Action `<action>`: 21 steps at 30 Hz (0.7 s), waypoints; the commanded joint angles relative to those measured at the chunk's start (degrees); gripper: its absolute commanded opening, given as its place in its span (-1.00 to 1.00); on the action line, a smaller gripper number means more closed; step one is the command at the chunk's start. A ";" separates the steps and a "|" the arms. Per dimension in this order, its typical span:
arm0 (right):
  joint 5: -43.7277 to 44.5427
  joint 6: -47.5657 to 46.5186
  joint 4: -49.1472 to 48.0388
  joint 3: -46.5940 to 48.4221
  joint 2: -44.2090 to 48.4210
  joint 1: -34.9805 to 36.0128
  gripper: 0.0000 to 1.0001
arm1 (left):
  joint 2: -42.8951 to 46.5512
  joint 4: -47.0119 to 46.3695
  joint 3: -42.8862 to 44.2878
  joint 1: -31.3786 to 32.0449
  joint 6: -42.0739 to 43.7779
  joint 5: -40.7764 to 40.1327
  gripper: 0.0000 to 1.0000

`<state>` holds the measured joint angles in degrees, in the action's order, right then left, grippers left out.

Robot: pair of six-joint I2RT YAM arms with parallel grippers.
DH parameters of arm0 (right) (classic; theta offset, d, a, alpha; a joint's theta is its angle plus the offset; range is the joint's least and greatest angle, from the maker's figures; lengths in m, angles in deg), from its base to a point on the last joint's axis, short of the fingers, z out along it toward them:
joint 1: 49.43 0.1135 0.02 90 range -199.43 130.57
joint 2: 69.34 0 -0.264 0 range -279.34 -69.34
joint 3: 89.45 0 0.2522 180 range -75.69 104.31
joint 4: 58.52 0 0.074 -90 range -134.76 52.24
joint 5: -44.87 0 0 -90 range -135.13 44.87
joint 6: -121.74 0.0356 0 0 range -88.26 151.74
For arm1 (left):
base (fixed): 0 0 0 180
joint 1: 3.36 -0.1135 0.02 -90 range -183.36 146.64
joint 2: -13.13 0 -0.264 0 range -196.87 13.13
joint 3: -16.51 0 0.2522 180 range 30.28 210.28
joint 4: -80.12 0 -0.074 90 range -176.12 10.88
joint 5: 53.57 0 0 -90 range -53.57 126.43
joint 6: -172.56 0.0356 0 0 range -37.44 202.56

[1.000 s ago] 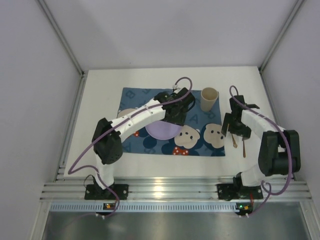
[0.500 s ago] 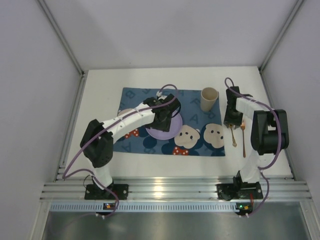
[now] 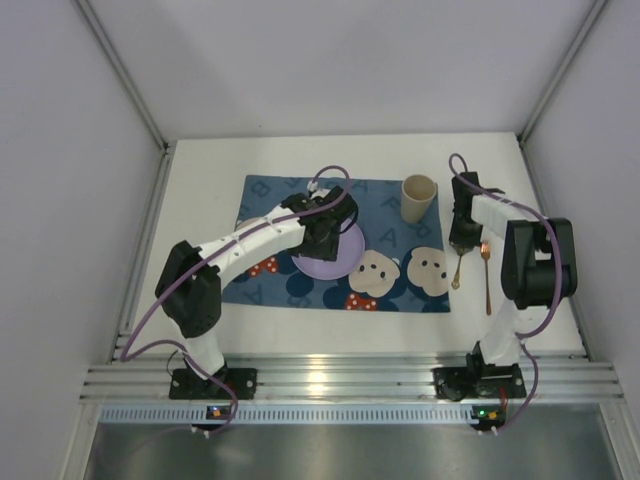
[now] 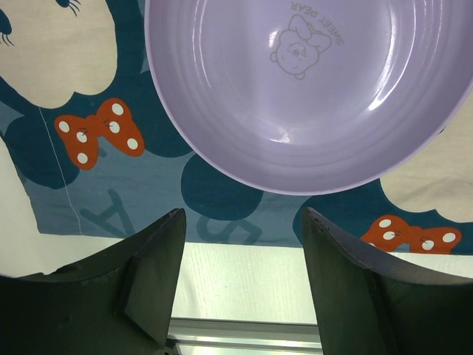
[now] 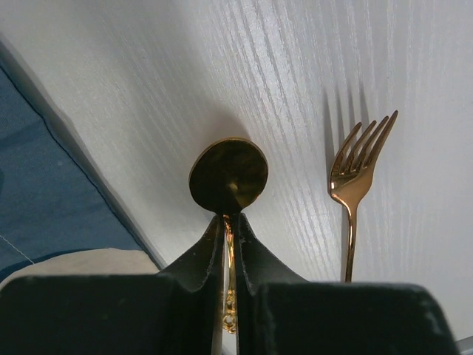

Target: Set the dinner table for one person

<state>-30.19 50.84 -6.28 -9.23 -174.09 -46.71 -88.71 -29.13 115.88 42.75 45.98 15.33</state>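
Note:
On the white dinner table (image 3: 200,200) lies a blue cartoon placemat (image 3: 300,290) with a purple bowl (image 3: 335,260) on it. My left gripper (image 3: 325,225) hovers by the bowl's near edge, open and empty; the left wrist view shows the bowl (image 4: 295,89) ahead of the gripper (image 4: 244,259). My right gripper (image 3: 462,235) is shut on the handle of a gold spoon (image 3: 457,272) just right of the placemat. In the right wrist view the spoon's bowl (image 5: 228,174) sticks out past the closed gripper (image 5: 230,222). A gold fork (image 5: 355,177) lies beside it.
A beige cup (image 3: 419,198) stands on the placemat's far right corner, close to my right arm. The fork (image 3: 487,285) lies on bare table right of the spoon. An aluminium rail (image 3: 340,378) runs along the near edge, and grey walls close in the sides.
My right gripper has closed on the spoon's handle, and the spoon has tilted slightly toward the placemat. The left gripper has drawn back left from the bowl, staying open.

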 commanded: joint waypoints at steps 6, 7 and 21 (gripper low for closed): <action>-0.97 0.77 1.59 0.85 -1.53 -1.05 -1.00 | 0.42 -0.13 2.29 -0.14 -0.34 -0.96 0.36; -0.79 0.77 2.56 1.65 -0.38 -0.96 -1.00 | 0.33 -0.04 2.64 -0.14 -0.25 -0.96 0.36; -0.17 4.11 18.65 15.54 16.58 6.59 -1.00 | 0.15 2.51 7.82 -0.23 0.02 -0.34 0.36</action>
<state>-31.11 53.52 7.55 4.10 -161.52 -42.86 -88.80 -28.52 121.43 42.75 46.02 15.37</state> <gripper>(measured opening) 0.004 0.679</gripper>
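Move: The spoon's neck is already between my closed right fingers, at the table. The cup stands about 9 cm ahead of that hand and 10 cm to its left, its middle some 4 cm higher. The fork's middle is roughly 7 cm back and 6 cm to the right; the plate's centre is level with the hand, about 32 cm to the left. From my left hand the cup is some 14 cm ahead, 20 cm to the right and 6 cm lower. Keeping my right fingers shut on the spoon's neck, I ease up at first, then lift it quickly off the table, about 13 cm in all, drifting some 3 cm left to the cup's side as the fingertips tilt forward by 13 degrees or so. Meanwhile my open left hand rises about 3 cm away from the plate, edging slightly forward and right. ##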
